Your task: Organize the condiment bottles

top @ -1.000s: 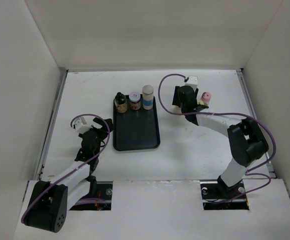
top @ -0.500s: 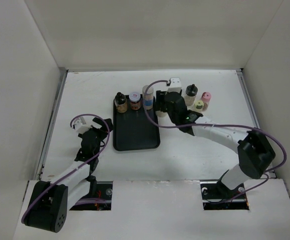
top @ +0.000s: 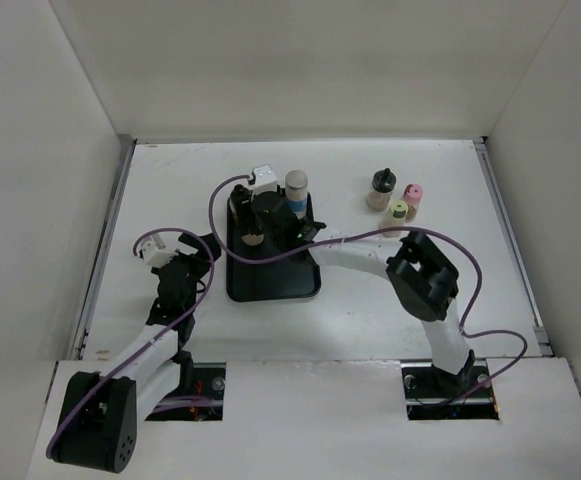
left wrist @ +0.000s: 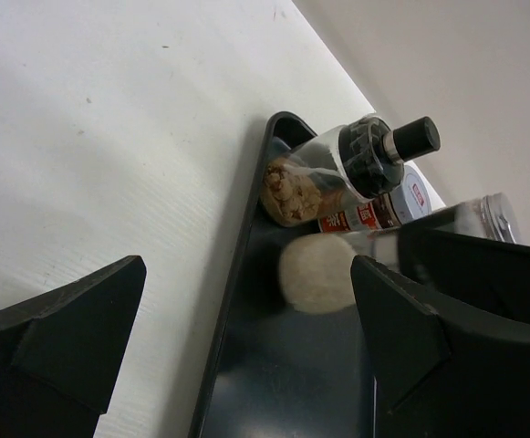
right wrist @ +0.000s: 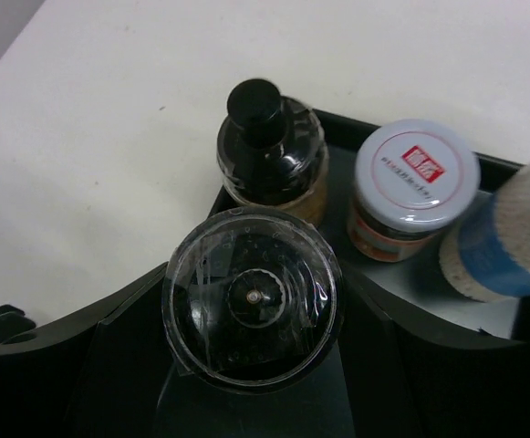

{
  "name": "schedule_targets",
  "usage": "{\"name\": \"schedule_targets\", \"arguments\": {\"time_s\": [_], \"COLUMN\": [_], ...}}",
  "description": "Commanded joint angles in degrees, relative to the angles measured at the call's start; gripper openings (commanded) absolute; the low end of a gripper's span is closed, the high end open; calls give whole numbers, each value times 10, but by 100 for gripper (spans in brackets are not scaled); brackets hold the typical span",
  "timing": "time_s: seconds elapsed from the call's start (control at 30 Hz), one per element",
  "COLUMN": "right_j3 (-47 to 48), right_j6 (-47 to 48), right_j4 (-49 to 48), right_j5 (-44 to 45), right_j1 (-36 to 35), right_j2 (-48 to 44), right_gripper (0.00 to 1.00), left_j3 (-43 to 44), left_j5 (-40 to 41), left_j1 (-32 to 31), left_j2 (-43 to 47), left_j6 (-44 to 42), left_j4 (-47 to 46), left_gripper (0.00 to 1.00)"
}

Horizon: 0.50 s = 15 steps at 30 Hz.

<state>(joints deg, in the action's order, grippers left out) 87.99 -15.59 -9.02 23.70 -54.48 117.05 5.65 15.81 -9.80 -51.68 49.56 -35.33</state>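
Observation:
My right gripper (top: 262, 212) reaches across over the black tray (top: 290, 278) and is shut on a condiment bottle (right wrist: 251, 310) with a clear cap over a black grinder top. Its pale base (left wrist: 317, 272) is low over the tray's rear left; I cannot tell whether it touches. Behind it in the tray stand a black-capped bottle (right wrist: 265, 151), a grey-capped jar (right wrist: 415, 178) and the tall blue-labelled bottle (right wrist: 502, 246). Three more bottles stand on the table at the right: black-capped (top: 378, 190), pink-capped (top: 414, 195), pale-yellow-capped (top: 398, 212). My left gripper (top: 192, 255) is open and empty, left of the tray.
White walls close in the table on the left, back and right. The right arm's purple cable (top: 300, 245) trails over the tray. The tray's front half (left wrist: 283, 383) holds nothing.
My right arm has swung left from the group of bottles on the table to over the tray, carrying the clear-capped bottle. The left arm has barely moved.

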Motion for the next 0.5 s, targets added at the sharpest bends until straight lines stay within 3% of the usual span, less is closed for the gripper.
{"name": "schedule_targets", "arguments": {"time_s": [0.0, 0.17, 0.33, 0.47], "right_j3": [50, 47, 33, -39], "right_j6": [8, -9, -9, -8], "right_j4": [-48, -47, -50, -71], "right_j5": [1, -1, 0, 5], "right_j1": [-8, -15, -20, -16], "right_j2": [14, 33, 9, -83], "right_gripper": [52, 58, 89, 96], "left_j3": [5, 6, 7, 7], "left_j5": [-7, -10, -15, -10], "left_j1": [4, 5, 5, 4], "left_j2": [9, 5, -4, 0], "left_j6": [5, 6, 7, 4], "left_j4": [-15, -18, -19, -18], "left_gripper": [100, 100, 100, 100]}}
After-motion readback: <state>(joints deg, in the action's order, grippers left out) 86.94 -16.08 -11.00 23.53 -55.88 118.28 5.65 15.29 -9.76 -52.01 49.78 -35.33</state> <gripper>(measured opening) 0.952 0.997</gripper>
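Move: The right hand still holds the clear-capped condiment bottle upright, just above its free spot on the tray floor, which lies about 10 cm below the hand and 1 cm to its left. The dark-capped bottle stands some 6 cm ahead and 1 cm left, the red jar 6 cm ahead and 5 cm right, the blue-label bottle 6 cm ahead and 11 cm right. From the idle left hand the spot lies roughly 7 cm ahead, 13 cm right and 6 cm below. Down first, by a little over 2 cm and with a slight drift to the left, the right hand sets the held bottle on the tray floor just behind the dark-capped bottle. The fingers then open wide and let go of its upper part, and the hand starts up and back by about 1 cm, staying around the bottle. ##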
